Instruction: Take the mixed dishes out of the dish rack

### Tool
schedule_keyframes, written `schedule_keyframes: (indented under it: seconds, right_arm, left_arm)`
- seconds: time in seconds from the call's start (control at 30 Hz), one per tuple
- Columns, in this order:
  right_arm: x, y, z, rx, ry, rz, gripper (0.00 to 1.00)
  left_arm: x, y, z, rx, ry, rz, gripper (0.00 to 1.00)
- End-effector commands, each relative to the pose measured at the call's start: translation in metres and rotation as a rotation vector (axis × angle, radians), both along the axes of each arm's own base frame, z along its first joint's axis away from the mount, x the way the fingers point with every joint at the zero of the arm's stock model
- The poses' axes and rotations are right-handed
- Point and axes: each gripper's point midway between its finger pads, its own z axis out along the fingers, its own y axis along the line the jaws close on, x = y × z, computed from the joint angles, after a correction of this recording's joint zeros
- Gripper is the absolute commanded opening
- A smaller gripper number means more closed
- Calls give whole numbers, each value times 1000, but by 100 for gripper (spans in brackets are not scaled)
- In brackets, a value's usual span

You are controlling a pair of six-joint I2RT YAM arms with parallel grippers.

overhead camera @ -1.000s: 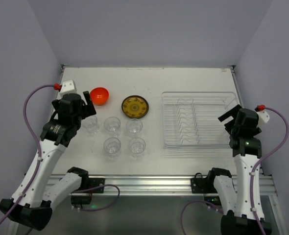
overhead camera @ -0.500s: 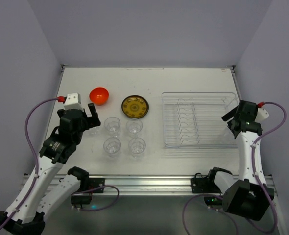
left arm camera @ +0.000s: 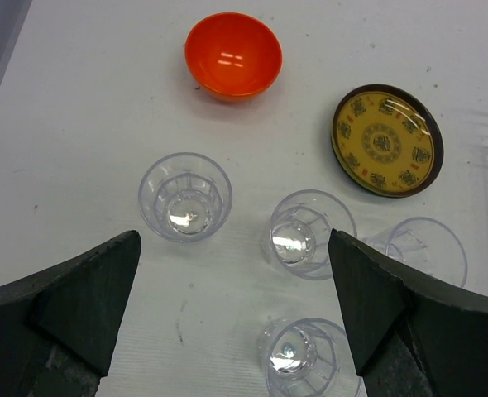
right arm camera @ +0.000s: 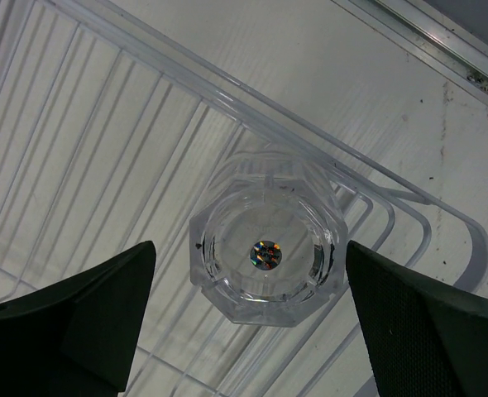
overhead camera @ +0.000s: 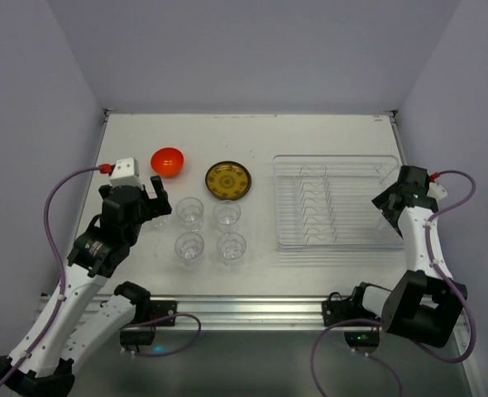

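Several clear cups [overhead camera: 189, 212] stand upright on the table in front of the orange-red bowl [overhead camera: 168, 161] and the yellow-brown patterned plate [overhead camera: 228, 180]. My left gripper [overhead camera: 149, 205] hovers open just near of the leftmost cup [left arm camera: 184, 197], with nothing between its fingers [left arm camera: 87, 289]. The bowl [left arm camera: 233, 55] and the plate [left arm camera: 387, 141] lie beyond. The dish rack [overhead camera: 335, 240] sits at the right. At its right end my right gripper [overhead camera: 393, 198] hangs open above one more clear cup [right arm camera: 266, 252], which stands base up on the wires, apart from the fingers [right arm camera: 87, 306].
The rack's white wire dividers [overhead camera: 314, 203] run along its middle. The table's right rim [right arm camera: 442, 41] passes close behind the rack's corner. Grey walls close the table in on the left, back and right.
My left gripper has drawn back toward the near side, away from the bowl. The right gripper has moved lower over the rack's right end. Both stayed open.
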Motion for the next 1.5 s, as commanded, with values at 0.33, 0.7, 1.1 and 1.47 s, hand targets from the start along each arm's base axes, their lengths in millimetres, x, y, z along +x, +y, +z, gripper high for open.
schedule_keyframes:
  seconds: [0.33,0.7,1.1,1.47]
  right_arm:
    - [14,-5,-10,-19,-72,6,70]
    - [11,-1,-13,-11,-85,15,33]
    - [18,24,5,53,-231,124,0]
    - [26,43,46,82,-380,227,0]
  left_arm:
    - [6,-8,8,-1,-44,-44,100]
    - [9,-10,5,9,-30,-55,100]
    - [10,0,8,31,-24,-1,100]
    - [9,-24,40,-89,-76,-90,100]
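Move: Between the wide-open right fingers stands the last upturned glass, its middle about 1 cm ahead and 3 cm lower. The rack's right rail runs some 6 cm to this hand's right, level with it in reach. The wire plate slots lie about 24 cm to its left and 3 cm farther out, lower by 6 cm. From the left hand, the glass is roughly 75 cm to the right, about level in reach and 15 cm lower. Closing on the glass from both sides, the right fingers pinch it while the hand eases about 1.5 cm forward. Keeping that grip, the hand then carries it some 4 cm left, away from the rack's right rail, and about 2.5 cm up, its fingers tipping up and outward by some 15 degrees with a slight counter-clockwise turn. ##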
